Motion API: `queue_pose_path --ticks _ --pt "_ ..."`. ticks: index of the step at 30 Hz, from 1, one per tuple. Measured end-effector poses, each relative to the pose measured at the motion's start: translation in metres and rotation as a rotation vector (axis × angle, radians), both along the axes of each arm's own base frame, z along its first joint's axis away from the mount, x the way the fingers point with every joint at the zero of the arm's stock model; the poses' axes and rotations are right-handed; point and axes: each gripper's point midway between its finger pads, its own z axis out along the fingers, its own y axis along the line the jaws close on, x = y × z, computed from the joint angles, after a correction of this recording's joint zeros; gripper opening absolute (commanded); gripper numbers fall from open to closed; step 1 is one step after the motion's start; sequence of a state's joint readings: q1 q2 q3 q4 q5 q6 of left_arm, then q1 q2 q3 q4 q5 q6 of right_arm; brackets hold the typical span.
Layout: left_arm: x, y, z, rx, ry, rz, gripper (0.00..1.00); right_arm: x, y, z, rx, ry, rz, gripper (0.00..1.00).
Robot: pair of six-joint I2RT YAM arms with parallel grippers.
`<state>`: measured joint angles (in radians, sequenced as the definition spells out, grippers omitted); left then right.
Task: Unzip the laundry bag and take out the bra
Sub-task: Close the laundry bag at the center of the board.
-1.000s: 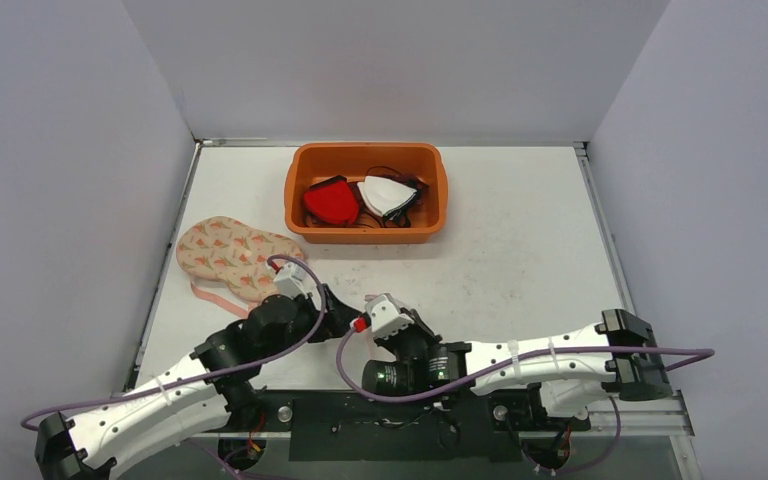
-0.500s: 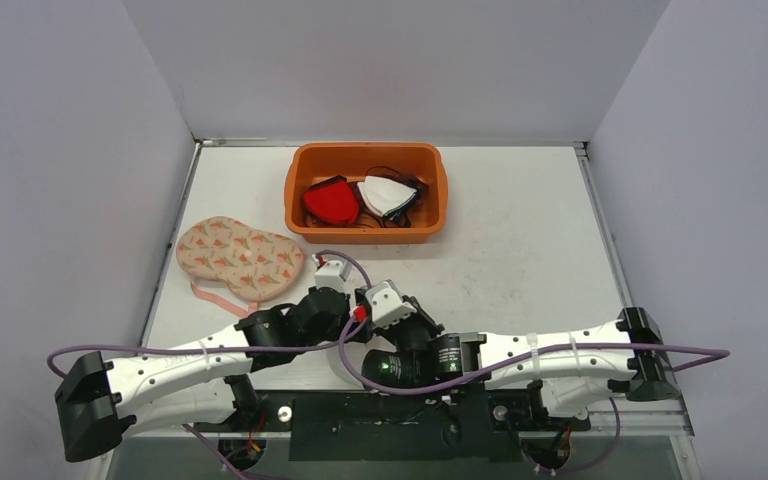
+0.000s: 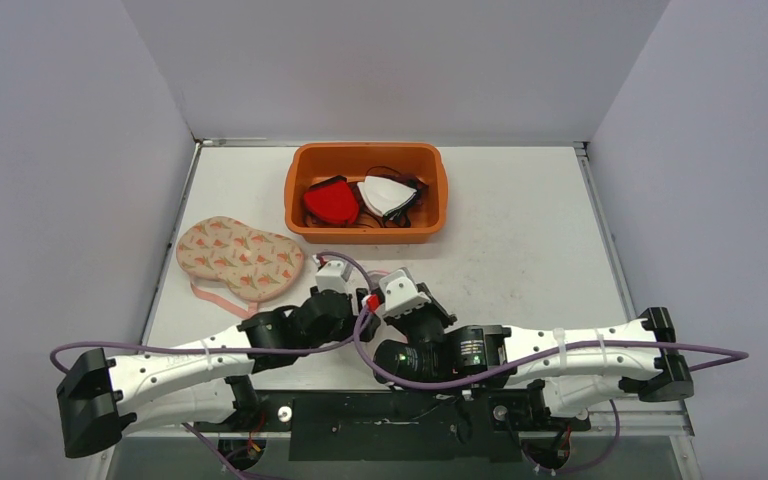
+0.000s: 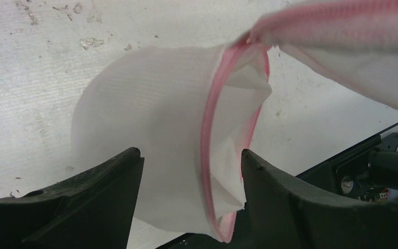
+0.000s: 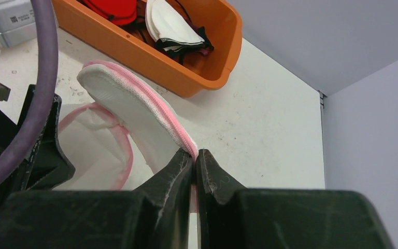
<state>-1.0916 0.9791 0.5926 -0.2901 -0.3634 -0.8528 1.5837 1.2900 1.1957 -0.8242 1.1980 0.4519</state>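
Note:
The laundry bag is white mesh with a pink zipper edge, and it hangs lifted off the table with its mouth gaping. My right gripper is shut on that pink edge. My left gripper is open, its fingers astride the bag's loose lower flap; the right finger touches the cloth. A peach floral bra lies flat on the table to the left, apart from both grippers. In the top view both wrists meet at the near middle of the table and hide the bag.
An orange tub stands at the back centre and holds a red bra and a white one with black straps. In the right wrist view the orange tub sits just beyond the bag. Grey walls enclose the table on three sides.
My left arm has swung right, away from the floral bra, to the bag, and its jaws have narrowed slightly. My right arm has risen, still gripping the pink edge.

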Motion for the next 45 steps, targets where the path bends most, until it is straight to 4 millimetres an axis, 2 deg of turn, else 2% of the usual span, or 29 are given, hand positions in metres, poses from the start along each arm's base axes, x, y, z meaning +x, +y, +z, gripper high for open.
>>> queue_pose_path --ticks 3,7,10,11,14,18,21,25,28,30,32,34,37,39,41,45 --pt "-0.007 -0.003 -0.004 0.019 -0.005 -0.01 0.52 0.0 0.0 0.0 0.001 0.0 -0.001 0.05" --pt "-0.015 -0.001 -0.02 0.087 0.005 -0.006 0.21 0.0 0.0 0.0 0.003 0.001 -0.001 0.05" --pt "-0.016 0.006 -0.028 0.131 0.012 0.02 0.03 0.0 -0.001 0.0 -0.001 -0.001 -0.004 0.05" --pt "-0.015 0.008 -0.028 0.135 0.007 0.029 0.0 0.0 -0.002 0.0 -0.008 -0.004 -0.006 0.05" --pt "-0.012 0.009 -0.02 0.109 -0.013 0.047 0.0 0.001 -0.007 0.0 -0.025 -0.016 -0.016 0.05" --pt "-0.011 -0.002 0.008 -0.007 -0.054 0.027 0.0 0.003 -0.016 0.008 -0.062 -0.045 -0.036 0.05" --pt "-0.014 -0.018 0.033 -0.127 -0.071 -0.018 0.0 0.006 -0.022 0.032 -0.056 -0.084 -0.063 0.05" --pt "-0.02 -0.041 0.074 -0.275 -0.088 -0.084 0.0 0.01 -0.033 0.081 0.01 -0.153 -0.112 0.05" --pt "-0.019 -0.046 0.103 -0.383 -0.119 -0.086 0.0 0.012 -0.045 0.095 0.019 -0.18 -0.134 0.05" --pt "-0.015 -0.044 0.109 -0.441 -0.122 -0.064 0.0 0.015 -0.05 0.093 0.019 -0.183 -0.143 0.05" --pt "-0.007 -0.038 0.099 -0.485 -0.11 -0.027 0.0 0.018 -0.053 0.087 0.002 -0.185 -0.154 0.05" --pt "0.003 -0.025 0.065 -0.497 -0.068 0.031 0.0 0.021 -0.051 0.076 -0.033 -0.182 -0.161 0.05" --pt "0.007 -0.001 0.004 -0.444 0.025 0.114 0.0 0.025 -0.045 0.055 -0.083 -0.171 -0.158 0.05" --pt "0.007 0.01 -0.021 -0.428 0.075 0.152 0.0 0.026 -0.037 0.038 -0.113 -0.155 -0.144 0.05" --pt "0.008 0.012 -0.027 -0.437 0.094 0.163 0.0 0.028 -0.033 0.025 -0.14 -0.142 -0.136 0.05" --pt "0.012 0.009 -0.021 -0.483 0.097 0.166 0.0 0.036 -0.025 0.006 -0.197 -0.138 -0.151 0.05"
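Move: The pink zip edge of the laundry bag's pouch hangs between the left hand's open fingers, about 3 cm below its hand point, 1 cm back and 1 cm to the left. From that hand, the orange box is some 27 cm ahead and 2 cm left, and the carrot-print pad about 12 cm ahead and 29 cm left. The right hand already grips the raised lid; from it, the pouch edge lies roughly 8 cm left, 3 cm back and 16 cm below. Down and slightly back by about 3 cm, the left hand closes and pinches the pouch's pink zip edge, swings up some 13 cm while edging right, then drops as far and returns left, rolling its left side down. The right hand keeps its pinch on the lid's edge, follows up and rightwards, then sinks nearly to its old height, ending a little forward and tipped up. ##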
